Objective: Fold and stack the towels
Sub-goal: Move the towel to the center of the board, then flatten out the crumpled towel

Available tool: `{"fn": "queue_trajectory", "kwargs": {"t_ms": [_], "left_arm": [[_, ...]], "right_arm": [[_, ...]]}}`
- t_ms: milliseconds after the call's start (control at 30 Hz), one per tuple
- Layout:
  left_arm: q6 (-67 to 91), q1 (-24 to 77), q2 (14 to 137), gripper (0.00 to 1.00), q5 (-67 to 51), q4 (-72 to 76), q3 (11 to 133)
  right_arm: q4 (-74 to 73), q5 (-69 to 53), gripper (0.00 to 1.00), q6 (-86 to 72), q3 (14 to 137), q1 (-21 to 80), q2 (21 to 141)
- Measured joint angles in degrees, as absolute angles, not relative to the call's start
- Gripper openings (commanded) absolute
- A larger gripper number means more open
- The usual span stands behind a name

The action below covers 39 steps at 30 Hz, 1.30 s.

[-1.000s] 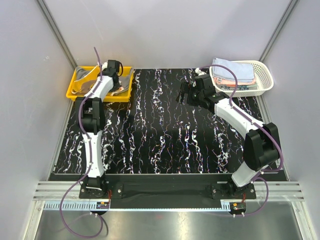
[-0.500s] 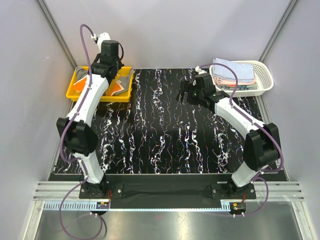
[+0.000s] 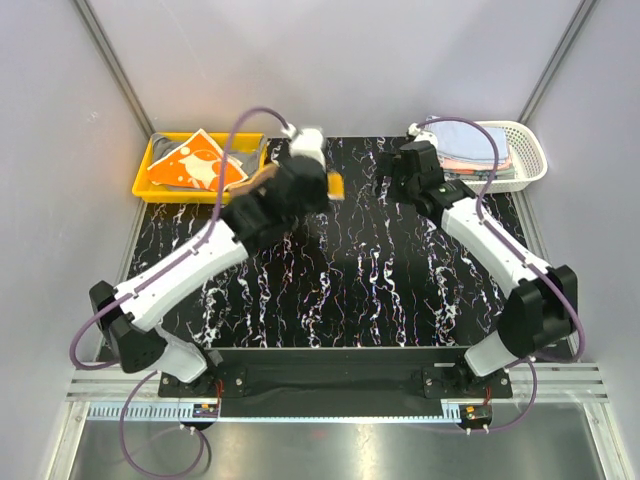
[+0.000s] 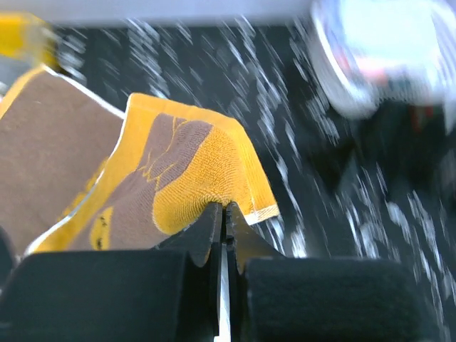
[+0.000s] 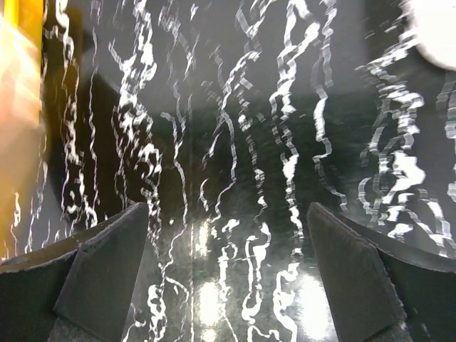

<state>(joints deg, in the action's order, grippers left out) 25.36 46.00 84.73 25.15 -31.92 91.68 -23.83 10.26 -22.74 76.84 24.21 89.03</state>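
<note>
My left gripper (image 4: 224, 208) is shut on the edge of a brown towel (image 4: 192, 167) with a yellow border, which hangs in front of the jaws. In the top view this gripper (image 3: 322, 186) is over the back middle of the table, and a strip of the brown towel (image 3: 335, 187) shows beside it. An orange towel (image 3: 195, 165) with white markings lies in the yellow tray (image 3: 146, 187). Folded towels (image 3: 470, 152) rest in the white basket (image 3: 532, 152). My right gripper (image 5: 228, 214) is open above bare table, just right of the left one (image 3: 395, 182).
The black marbled table (image 3: 340, 290) spreads between the tray at back left and the basket at back right. The two wrists are close together near the back middle. Grey walls enclose the back and sides.
The left arm has swung from the yellow tray rightward to the back middle of the table, carrying the brown towel. The right gripper has shifted slightly toward the back.
</note>
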Motion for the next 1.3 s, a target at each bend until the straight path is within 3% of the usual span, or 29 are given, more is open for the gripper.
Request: {"fn": "queue_trajectory", "kwargs": {"t_ms": [267, 333, 433, 533, 600, 967, 1300], "left_arm": [[32.3, 63.8, 81.5, 0.02, 23.0, -30.7, 74.5], [34.6, 66.9, 81.5, 0.10, 21.6, -29.8, 70.7], [37.1, 71.2, 82.0, 0.36, 19.4, -29.6, 67.9], [39.0, 73.5, 82.7, 0.54, 18.4, -29.0, 67.9], [39.9, 73.4, 82.4, 0.55, 19.2, -29.0, 67.9], [39.9, 51.2, 78.3, 0.56, 22.4, -32.8, 69.8], [37.1, 33.2, 85.6, 0.54, 14.5, -29.8, 69.8]], "right_arm": [[-24.0, 14.1, 1.00, -23.2, 70.9, 22.1, 81.4], [-23.9, 13.9, 1.00, -23.4, 69.6, 21.7, 81.9], [-23.8, 12.6, 1.00, -23.9, 68.3, 21.7, 84.2], [-23.5, 11.0, 1.00, -24.3, 68.0, 21.7, 87.4], [-23.2, 10.2, 0.98, -24.4, 68.0, 21.7, 90.0], [-19.6, 5.1, 0.79, -24.9, 70.0, 21.8, 104.0], [-19.2, 4.0, 0.71, -24.8, 82.6, 24.2, 116.1]]}}
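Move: About 2 cm ahead of the left hand, 3 cm to its right and some 32 cm below is the board's empty middle, where the towel pinched in that hand is bound; the yellow basket stands about 24 cm ahead and 28 cm to its left. From the right hand the towel is roughly 20 cm left, 3 cm nearer the base, at about its height, and the white basket about 18 cm ahead and 26 cm right. Sweeping the towel back some 20 cm, down 15 and right 10, the left hand opens half-way and lets go, then swings forward about 20 cm and left again over the spread cloth towards its far left corner. The right hand, after shifting slightly right, sinks about 17 cm, tips down, then eases left and forward to the far right corner, fingers closing partway. ##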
